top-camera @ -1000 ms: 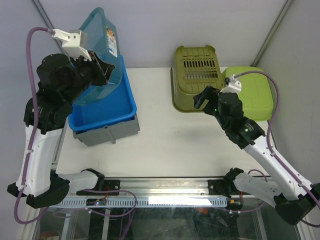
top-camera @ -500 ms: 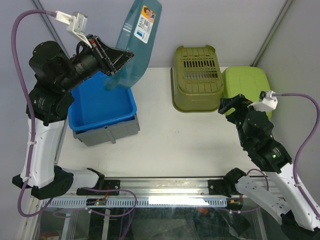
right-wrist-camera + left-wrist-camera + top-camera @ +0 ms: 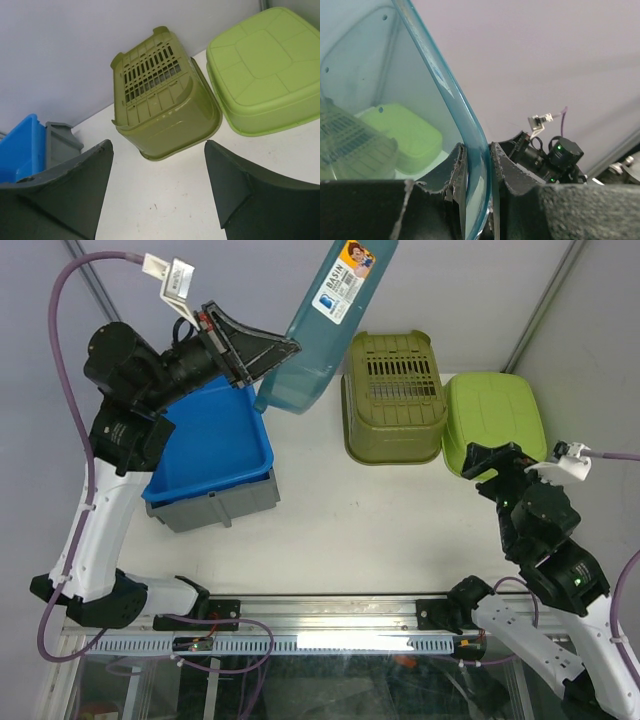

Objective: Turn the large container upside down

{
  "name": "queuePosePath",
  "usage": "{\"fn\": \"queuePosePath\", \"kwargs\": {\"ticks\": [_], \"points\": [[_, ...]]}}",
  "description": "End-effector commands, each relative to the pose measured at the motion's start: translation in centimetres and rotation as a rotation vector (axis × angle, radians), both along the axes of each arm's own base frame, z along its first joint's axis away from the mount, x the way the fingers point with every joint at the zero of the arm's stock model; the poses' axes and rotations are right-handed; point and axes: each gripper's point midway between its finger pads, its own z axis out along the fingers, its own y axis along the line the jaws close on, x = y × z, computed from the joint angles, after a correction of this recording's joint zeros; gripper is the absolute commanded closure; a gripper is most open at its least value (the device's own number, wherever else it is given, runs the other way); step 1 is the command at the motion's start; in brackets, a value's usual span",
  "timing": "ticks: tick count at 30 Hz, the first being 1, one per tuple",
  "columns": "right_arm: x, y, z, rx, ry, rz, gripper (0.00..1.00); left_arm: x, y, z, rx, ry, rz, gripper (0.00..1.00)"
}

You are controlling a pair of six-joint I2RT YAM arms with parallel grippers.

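Note:
The large container [image 3: 335, 315] is a translucent teal tub with a sticker on its base. It hangs tilted in the air between the blue bin and the olive basket, its lower edge high above the table. My left gripper [image 3: 283, 347] is shut on its rim. In the left wrist view the teal rim [image 3: 447, 90] runs between both pads of that gripper [image 3: 476, 152]. My right gripper [image 3: 492, 455] stands open over the right side of the table, holding nothing. In its wrist view this gripper [image 3: 157, 144] frames the olive basket.
A blue bin [image 3: 262, 435] sits on a grey crate [image 3: 215, 508] at the left. An upturned olive slotted basket [image 3: 392, 390] [image 3: 160, 105] and an upturned lime tub [image 3: 495, 420] [image 3: 265, 65] stand side by side at the back right.
The left arm has swung the teal container up and to the right, out of the blue bin. The right arm has drawn back from the olive basket toward the near right.

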Motion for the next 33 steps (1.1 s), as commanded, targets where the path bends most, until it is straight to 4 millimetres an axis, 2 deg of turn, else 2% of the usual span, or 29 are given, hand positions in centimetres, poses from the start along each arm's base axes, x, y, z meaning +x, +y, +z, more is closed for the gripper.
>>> {"fn": "queuePosePath", "kwargs": {"ticks": [1,5,7,10,12,14,18,19,21,24,29,33], "points": [[0.8,2.0,2.3,0.006,-0.045,0.089,0.23,-2.6,-2.1,2.0,-0.081,-0.115,-0.153,1.00],[1.3,2.5,2.4,-0.011,-0.026,0.101,0.23,-3.2,-4.4,0.1,-0.085,-0.061,-0.224,1.00],[1.2,1.7,2.7,-0.014,-0.035,0.064,0.23,-3.9,-5.0,-0.5,-0.097,-0.038,-0.269,1.00],[0.3,-0.9,3.9,-0.020,-0.062,-0.051,0.23,-4.8,-5.9,-1.9,-0.120,0.026,-0.352,1.00],[-0.6,-3.3,5.2,-0.022,-0.083,-0.160,0.23,-5.3,-6.8,-3.4,-0.123,0.093,-0.423,1.00],[-1.7,-5.7,7.3,-0.018,-0.129,-0.267,0.23,-4.9,-7.9,-5.2,-0.114,0.181,-0.451,1.00],[-2.7,-7.6,11.3,-0.074,-0.218,-0.340,0.23,-4.4,-9.6,-8.3,-0.118,0.313,-0.513,1.00],[-2.7,-7.6,12.3,-0.082,-0.240,-0.338,0.23,-4.5,-9.9,-8.9,-0.130,0.347,-0.545,1.00],[-2.6,-7.4,13.9,-0.098,-0.272,-0.322,0.24,-5.5,-10.0,-8.9,-0.196,0.368,-0.641,1.00],[-1.7,-6.4,15.2,-0.127,-0.275,-0.289,0.24,-6.2,-11.5,-10.4,-0.219,0.469,-0.752,1.00],[0.2,-4.3,15.2,-0.148,-0.249,-0.225,0.24,-7.0,-14.1,-13.0,-0.232,0.618,-0.875,1.00],[0.6,-3.5,14.9,-0.141,-0.241,-0.191,0.24,-6.5,-15.6,-15.3,-0.247,0.709,-0.931,1.00]]}}
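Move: The left hand grips the large blue-green container by its rim and carries it to the right gripper, about 33 cm to the right, 3 cm back and 23 cm lower; the upturned olive basket stands roughly 25 cm ahead, 21 cm right and 49 cm below. From the right hand, the container's middle is about 10 cm ahead, 24 cm left and 22 cm up; the basket lies 27 cm ahead, 11 cm left, the green tub 26 cm ahead, 12 cm right, both some 27 cm below. Down and to its right, about 18 cm each way with a slight draw back, the left hand carries the large container over the table towards the right gripper, turning clockwise and tipping down some 40 degrees while keeping its pinch on the rim. The right hand, still open, hovers briefly, then rises about 14 cm with a small shift right, tilting up to meet the container's free end; no grip on it yet. ##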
